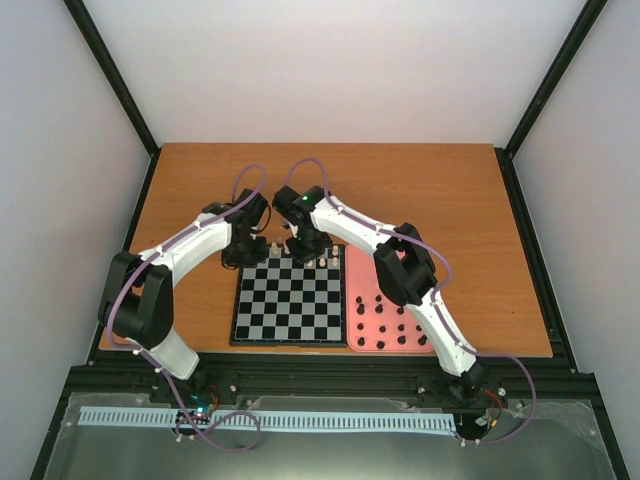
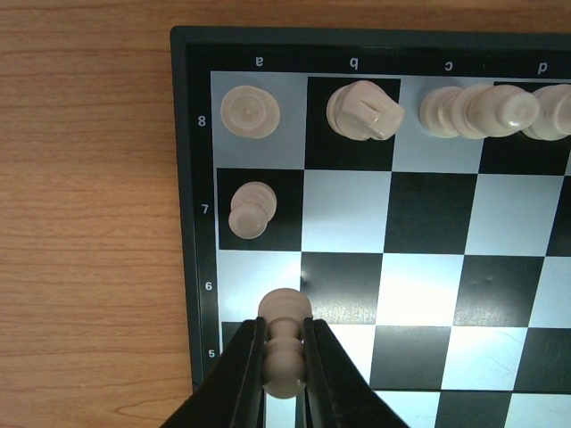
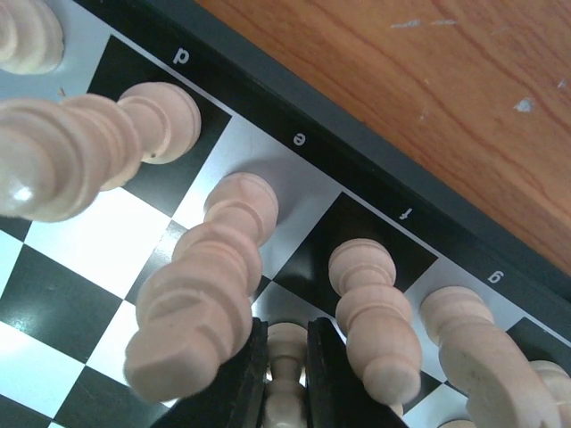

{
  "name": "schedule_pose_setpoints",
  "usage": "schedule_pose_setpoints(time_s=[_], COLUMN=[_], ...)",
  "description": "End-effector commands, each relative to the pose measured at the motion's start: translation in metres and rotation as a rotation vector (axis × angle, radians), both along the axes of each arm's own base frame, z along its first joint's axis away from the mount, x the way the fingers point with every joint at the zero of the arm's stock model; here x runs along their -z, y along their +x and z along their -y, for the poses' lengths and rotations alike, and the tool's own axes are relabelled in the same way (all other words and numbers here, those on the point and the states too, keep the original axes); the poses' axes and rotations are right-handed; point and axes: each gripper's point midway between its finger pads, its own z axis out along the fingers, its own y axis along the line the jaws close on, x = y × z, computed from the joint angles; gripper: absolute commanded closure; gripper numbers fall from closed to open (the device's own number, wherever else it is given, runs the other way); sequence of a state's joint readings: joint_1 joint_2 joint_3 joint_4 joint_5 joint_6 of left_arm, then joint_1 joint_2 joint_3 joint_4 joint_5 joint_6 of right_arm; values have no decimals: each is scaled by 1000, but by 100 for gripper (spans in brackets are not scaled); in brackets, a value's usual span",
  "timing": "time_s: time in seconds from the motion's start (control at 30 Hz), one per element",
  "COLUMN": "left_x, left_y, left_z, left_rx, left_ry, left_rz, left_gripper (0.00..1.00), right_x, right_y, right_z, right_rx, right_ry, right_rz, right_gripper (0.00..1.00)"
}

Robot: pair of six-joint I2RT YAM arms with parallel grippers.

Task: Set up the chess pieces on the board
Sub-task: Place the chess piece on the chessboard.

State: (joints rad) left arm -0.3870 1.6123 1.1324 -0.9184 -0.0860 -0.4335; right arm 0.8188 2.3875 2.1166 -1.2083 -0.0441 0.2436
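Note:
The board (image 1: 290,312) lies at the near edge of the table, with cream chess pieces (image 1: 300,257) along its far row. My left gripper (image 1: 244,258) is over the board's far left corner. In the left wrist view it (image 2: 284,325) is shut on a cream pawn (image 2: 284,357) by its neck, over the a-file near rows 5 and 6. A rook (image 2: 250,111), a knight (image 2: 364,110) and a pawn (image 2: 252,209) stand beyond. My right gripper (image 3: 287,334) is shut on another cream pawn (image 3: 285,352), just in front of the tall e-file piece (image 3: 205,285) and f-file piece (image 3: 375,312).
A pink tray (image 1: 360,285) touches the board's right side and holds several black pieces (image 1: 385,325). Back-row pieces crowd close on both sides of the right gripper's fingers. Bare wooden table (image 1: 420,190) lies beyond the board. Both arms arch over the board's far edge.

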Motion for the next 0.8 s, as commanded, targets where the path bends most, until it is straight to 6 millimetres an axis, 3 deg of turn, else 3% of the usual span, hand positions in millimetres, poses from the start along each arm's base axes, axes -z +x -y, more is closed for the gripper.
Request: schedule_pose_setpoints(time_s=[0.0, 0.4, 0.63, 0.77], left_x=[-14, -16, -20, -24], left_y=[9, 7, 7, 12], left_z=[0, -1, 4, 11], left_rx=[-9, 1, 6, 11], left_ry=[-19, -20, -47, -84], left_rz=[46, 50, 58, 72], left_gripper=[99, 99, 99, 99], right_x=[2, -32, -78, -106], right_y=[4, 2, -2, -8], right_z=[-3, -5, -2, 10], right_rx=[-2, 0, 7, 30], right_ry=[6, 59, 111, 115], right_rz=[1, 30, 75, 104], right_gripper=[87, 76, 70, 68])
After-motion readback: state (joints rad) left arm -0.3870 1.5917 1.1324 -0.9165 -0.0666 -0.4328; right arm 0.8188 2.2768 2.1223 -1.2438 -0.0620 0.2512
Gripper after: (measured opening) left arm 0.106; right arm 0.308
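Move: The right fingers are still shut on a white pawn that already seems to stand on square f7, which lies straight below the hand point by about 2 cm. From this hand the f8 bishop is about 3 cm straight ahead, the tall king on e8 about 3 cm ahead and 3 cm left, and the g7 pawn level with it, 3 cm right. From the waiting left hand, f7 lies about 2 cm ahead, 13 cm right and 5 cm below. The right fingers let go of the pawn on f7, easing open to about a third of their range while the hand stays over the square. Then the hand rises almost straight up, gathering speed, about 5 cm clear of the pawn and the back-row pieces, fingers still widening and the wrist tilting some 5 degrees. ##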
